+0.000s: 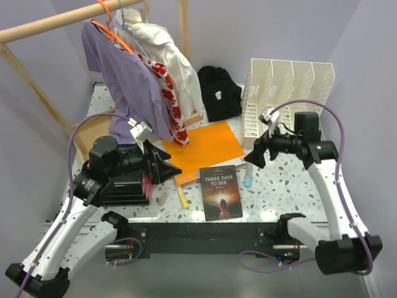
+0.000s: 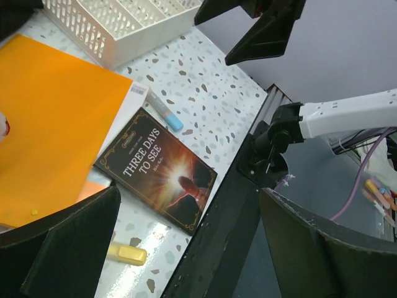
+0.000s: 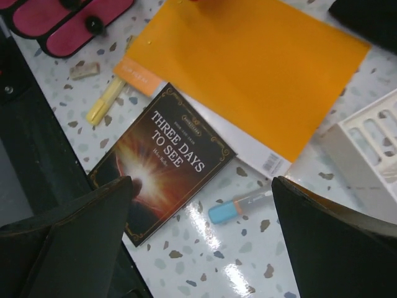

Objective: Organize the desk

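The desk (image 1: 276, 186) is white terrazzo with a black rail (image 1: 205, 233) along its front. A dark book titled "Three Days to See" (image 1: 220, 192) (image 2: 155, 171) (image 3: 162, 162) lies near the front centre, below an orange folder (image 1: 208, 146) (image 2: 49, 118) (image 3: 248, 68). A blue-capped pen (image 1: 247, 177) (image 2: 166, 113) (image 3: 239, 206) lies right of the book. A yellow marker (image 1: 182, 197) (image 2: 127, 253) (image 3: 104, 100) lies to its left. My left gripper (image 1: 164, 162) (image 2: 186, 248) hovers open left of the folder. My right gripper (image 1: 255, 152) (image 3: 201, 248) hangs open above the pen. Both are empty.
A white file rack (image 1: 285, 93) (image 3: 366, 149) stands at the back right, with a black garment (image 1: 218, 93) beside it. Clothes hang from a wooden rail (image 1: 142, 74) at the back left, over a wooden tray (image 1: 87, 133). A pink case (image 3: 68, 25) and a small eraser (image 3: 84, 70) lie front left.
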### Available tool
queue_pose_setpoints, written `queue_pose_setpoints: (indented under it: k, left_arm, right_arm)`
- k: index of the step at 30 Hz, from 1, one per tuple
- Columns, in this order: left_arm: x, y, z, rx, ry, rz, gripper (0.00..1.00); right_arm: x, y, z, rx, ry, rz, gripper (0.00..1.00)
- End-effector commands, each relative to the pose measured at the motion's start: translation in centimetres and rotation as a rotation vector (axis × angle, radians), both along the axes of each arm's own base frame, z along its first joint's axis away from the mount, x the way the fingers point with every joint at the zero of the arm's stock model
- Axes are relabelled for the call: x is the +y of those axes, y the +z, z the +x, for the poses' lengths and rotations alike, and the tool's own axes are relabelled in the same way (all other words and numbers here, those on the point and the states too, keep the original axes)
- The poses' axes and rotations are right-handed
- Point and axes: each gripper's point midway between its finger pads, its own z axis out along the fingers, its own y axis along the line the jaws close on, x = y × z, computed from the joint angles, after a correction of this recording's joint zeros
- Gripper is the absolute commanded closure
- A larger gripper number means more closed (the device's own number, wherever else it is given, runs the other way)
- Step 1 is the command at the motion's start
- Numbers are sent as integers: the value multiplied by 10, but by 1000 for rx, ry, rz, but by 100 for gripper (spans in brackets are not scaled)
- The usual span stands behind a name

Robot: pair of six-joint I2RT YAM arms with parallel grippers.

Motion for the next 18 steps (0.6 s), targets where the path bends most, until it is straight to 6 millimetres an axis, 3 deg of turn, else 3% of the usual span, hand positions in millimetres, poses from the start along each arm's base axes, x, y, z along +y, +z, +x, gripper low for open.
queue_pose_setpoints:
  k: [1, 14, 18]
  left_arm:
    - [-11, -16, 11, 34, 59, 34, 0]
    - [-47, -70, 9, 126, 52, 99, 0]
    - [-53, -83, 5, 146, 52, 108, 0]
  right_arm:
    - [16, -24, -15, 98, 126, 58, 1]
    - [34, -111, -2, 307, 114, -5, 1]
    - [30, -134, 15, 342, 27, -36, 1]
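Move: Between the two open hands lies the Three Days to See book. From the left hand it is about 16 cm to the right, 2 cm ahead and 28 cm down; from the right hand, some 9 cm left, 6 cm back and 23 cm down. The yellow marker is almost under the left hand, 1 cm ahead and 2 cm right, and the blue-capped pen lies straight below the right. The orange envelope's middle is about 18 cm ahead and 11 cm right of the left hand. Sinking from both sides towards the book, the hands keep their fingers wide open. The right drops faster, about 12 cm with some 3 cm to its left, tipping its forward side down about 20 degrees; the left goes down roughly 9 cm and 4–5 cm to its right, its fingers dipping further. Neither reaches the book. ##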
